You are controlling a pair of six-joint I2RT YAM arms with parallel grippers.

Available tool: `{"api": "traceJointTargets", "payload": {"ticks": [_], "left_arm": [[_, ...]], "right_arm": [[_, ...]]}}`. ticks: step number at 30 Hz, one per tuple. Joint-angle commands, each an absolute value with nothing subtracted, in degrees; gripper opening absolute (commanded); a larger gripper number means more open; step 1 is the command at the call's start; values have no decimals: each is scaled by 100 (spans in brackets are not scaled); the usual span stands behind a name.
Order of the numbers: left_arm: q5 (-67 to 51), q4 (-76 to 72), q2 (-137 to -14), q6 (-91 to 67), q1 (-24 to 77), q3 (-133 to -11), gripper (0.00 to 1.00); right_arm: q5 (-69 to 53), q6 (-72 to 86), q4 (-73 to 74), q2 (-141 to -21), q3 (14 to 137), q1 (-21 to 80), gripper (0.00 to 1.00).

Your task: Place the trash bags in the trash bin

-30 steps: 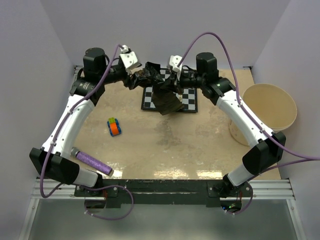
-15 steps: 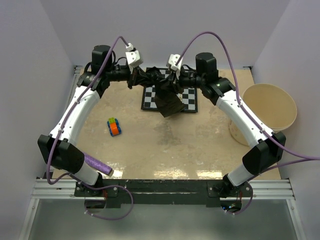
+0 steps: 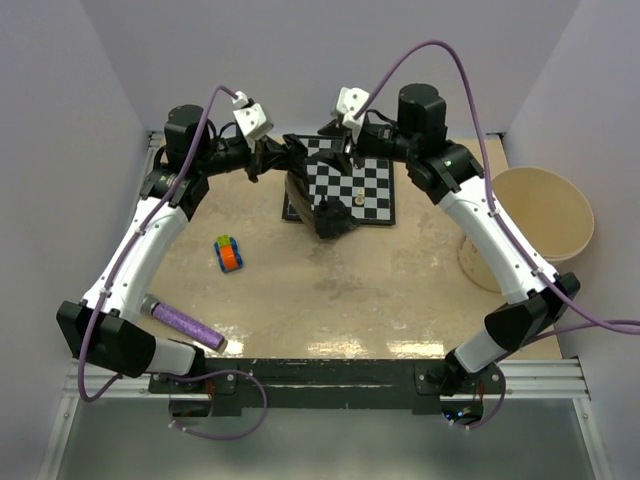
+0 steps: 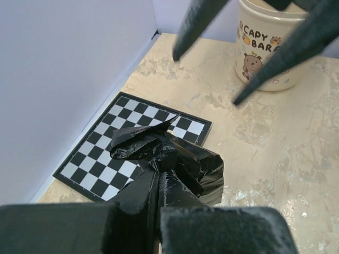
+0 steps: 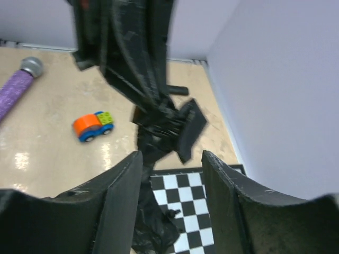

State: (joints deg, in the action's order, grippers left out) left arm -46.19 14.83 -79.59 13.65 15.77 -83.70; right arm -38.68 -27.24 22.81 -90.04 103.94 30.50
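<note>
The trash bag (image 3: 326, 214) is a crumpled black film bundle. It hangs from my left gripper (image 3: 272, 158) over the left edge of the chessboard. In the left wrist view the left gripper (image 4: 159, 177) is shut on the bag's (image 4: 175, 159) neck. My right gripper (image 3: 340, 148) is just right of the bag. In its own view the right gripper (image 5: 172, 177) is open, and nothing is between its fingers (image 5: 116, 206). There the bag (image 5: 159, 132) dangles ahead of them. The trash bin (image 3: 540, 212), a cream bucket, stands at the far right, printed side showing (image 4: 267, 47).
A chessboard (image 3: 365, 185) lies at the back centre with a small piece (image 3: 358, 197) on it. An orange and blue toy car (image 3: 230, 253) sits left of centre. A purple textured roll (image 3: 185, 325) lies by the left arm's base. Walls close in the back and both sides.
My left gripper has shut on the bag. My right gripper has opened and let go of it. The bag has sagged to the board's left, uncovering the squares.
</note>
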Motion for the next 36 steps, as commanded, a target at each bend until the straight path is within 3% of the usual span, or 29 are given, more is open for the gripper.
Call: {"api": "traceJointTargets", "payload": {"ticks": [1, 6, 9, 23, 30, 33, 36], "left_arm": [[-4588, 1143, -7840, 1046, 1547, -8385, 0], [-4474, 1221, -7805, 1063, 1547, -8455, 0], [-4517, 1309, -7796, 1081, 1547, -8525, 0], [-4720, 1441, -7761, 1274, 1547, -8534, 0], [-4834, 1520, -7752, 1371, 1547, -8482, 0], [-4799, 1599, -7752, 1494, 1556, -8455, 0], [-4729, 1696, -7743, 1643, 1556, -8455, 0]], "right_arm": [[-3965, -3242, 2584, -9062, 10442, 3444, 50], [-3850, -3191, 2523, -9097, 10371, 3533, 44], [-3754, -3077, 2356, -9053, 10240, 3568, 49], [-3595, -1354, 1354, -9448, 10354, 3586, 54], [-3630, -976, 1108, -9571, 10371, 3586, 45], [-3569, -879, 1046, -9571, 10415, 3586, 34], [-3472, -914, 1055, -9563, 10424, 3568, 15]]}}
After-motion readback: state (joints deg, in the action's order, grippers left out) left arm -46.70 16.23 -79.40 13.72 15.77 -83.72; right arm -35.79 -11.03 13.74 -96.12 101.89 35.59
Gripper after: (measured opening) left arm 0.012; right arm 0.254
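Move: Beside the left hand's closed fingertips, which still pinch the black trash bag, its gathered top lies about 6 cm left of the right hand, level with it fore and aft and some 4 cm lower. From the left hand that top is about 2 cm to the right, 1 cm farther out. The chessboard's middle is some 15 cm ahead, 6 cm right and 42 cm below the right hand; the toy truck about 18 cm left, 2 cm back and nearly as low. Reaching across to the bag's gathered top, the right hand goes about 5.5 cm left and 3.5 cm down, first swinging back a couple of centimetres, then coming forward again. It rolls some 15 degrees and half-closes its open fingers around the bunch just beyond the left fingertips. The left hand stays put and keeps its pinch. ##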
